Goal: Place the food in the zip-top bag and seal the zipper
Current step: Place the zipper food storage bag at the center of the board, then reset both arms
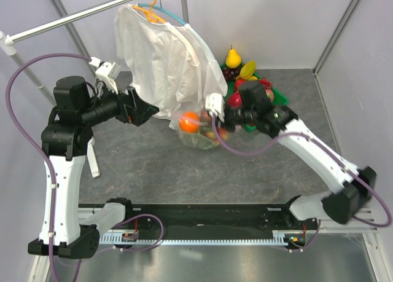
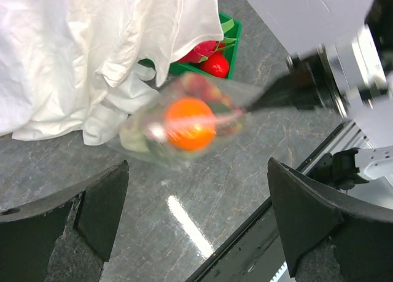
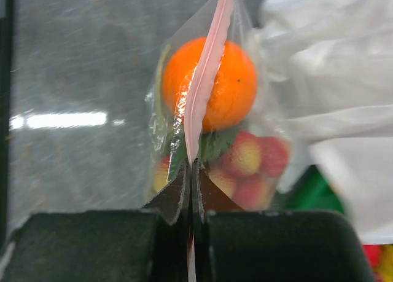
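Observation:
The clear zip-top bag (image 1: pixel 199 133) hangs lifted over the table's middle, with an orange (image 1: pixel 189 121) and a red strawberry bunch (image 3: pixel 258 165) inside. My right gripper (image 3: pixel 191 171) is shut on the bag's pink zipper (image 3: pixel 206 79), which runs up across the orange (image 3: pixel 212 88). In the top view the right gripper (image 1: pixel 215 119) holds the bag's right end. My left gripper (image 1: pixel 147 112) is open and empty, left of the bag; in the left wrist view the bag (image 2: pixel 184 125) and orange (image 2: pixel 190 123) show blurred beyond its wide-apart fingers (image 2: pixel 98 208).
A white shirt (image 1: pixel 163 61) hangs on a hanger from a rail at the back, just behind the bag. A green tray (image 1: pixel 279 97) with more fruit, a pear and a banana among it, stands at the back right. A black rail (image 1: pixel 209 214) runs along the near edge.

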`<act>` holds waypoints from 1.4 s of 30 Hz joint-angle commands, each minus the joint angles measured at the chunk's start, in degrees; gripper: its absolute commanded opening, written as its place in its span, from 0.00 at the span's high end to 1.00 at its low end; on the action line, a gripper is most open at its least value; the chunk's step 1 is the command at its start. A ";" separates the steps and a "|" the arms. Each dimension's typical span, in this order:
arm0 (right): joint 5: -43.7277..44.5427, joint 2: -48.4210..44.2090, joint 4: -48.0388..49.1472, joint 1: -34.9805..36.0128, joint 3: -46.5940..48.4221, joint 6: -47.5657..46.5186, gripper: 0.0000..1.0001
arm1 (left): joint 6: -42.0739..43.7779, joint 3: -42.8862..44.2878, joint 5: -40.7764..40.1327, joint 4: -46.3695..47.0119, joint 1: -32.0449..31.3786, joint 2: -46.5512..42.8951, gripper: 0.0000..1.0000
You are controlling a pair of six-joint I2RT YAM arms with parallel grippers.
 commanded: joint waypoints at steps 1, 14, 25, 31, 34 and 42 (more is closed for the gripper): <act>-6.07 -13.95 -2.08 5.31 -13.80 0.78 1.00 | 4.12 -1.50 1.72 1.09 0.31 -2.61 0.00; -9.42 -17.83 8.20 14.02 -34.64 21.53 0.74 | 15.54 -3.79 4.01 -15.08 0.31 4.50 0.00; 5.25 -25.21 2.16 12.80 -21.41 29.18 0.02 | 18.79 -10.74 -2.41 -18.08 0.31 1.87 0.00; 13.94 -30.66 -1.72 3.84 -17.61 34.53 0.02 | 24.59 -8.36 -4.43 -21.15 0.22 2.65 0.00; 18.07 -33.64 -1.98 -3.54 -18.83 38.75 0.02 | 25.65 -9.32 -9.86 -21.42 -0.13 4.76 0.00; 23.63 -43.40 -2.16 -22.00 -24.81 49.22 0.02 | 25.05 -18.28 -15.15 -11.33 -1.62 4.59 0.00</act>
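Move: The right hand still pinches one end of the bag's zipper; the bag's landing spot on the board's middle lies about 8 cm back, 5 cm left and some 20 cm below. From that hand, the green crate is roughly 25 cm ahead, 16 cm right and 18 cm down; the white shirts' hems are 14 cm ahead, 12 cm left and 12 cm down. From the left hand, that spot is about 20 cm right, 2 cm back and 32 cm below. Right hand lowers the bag some 19 cm back, opens, lifts away right-forward; empty left hand sinks about 17 cm. ##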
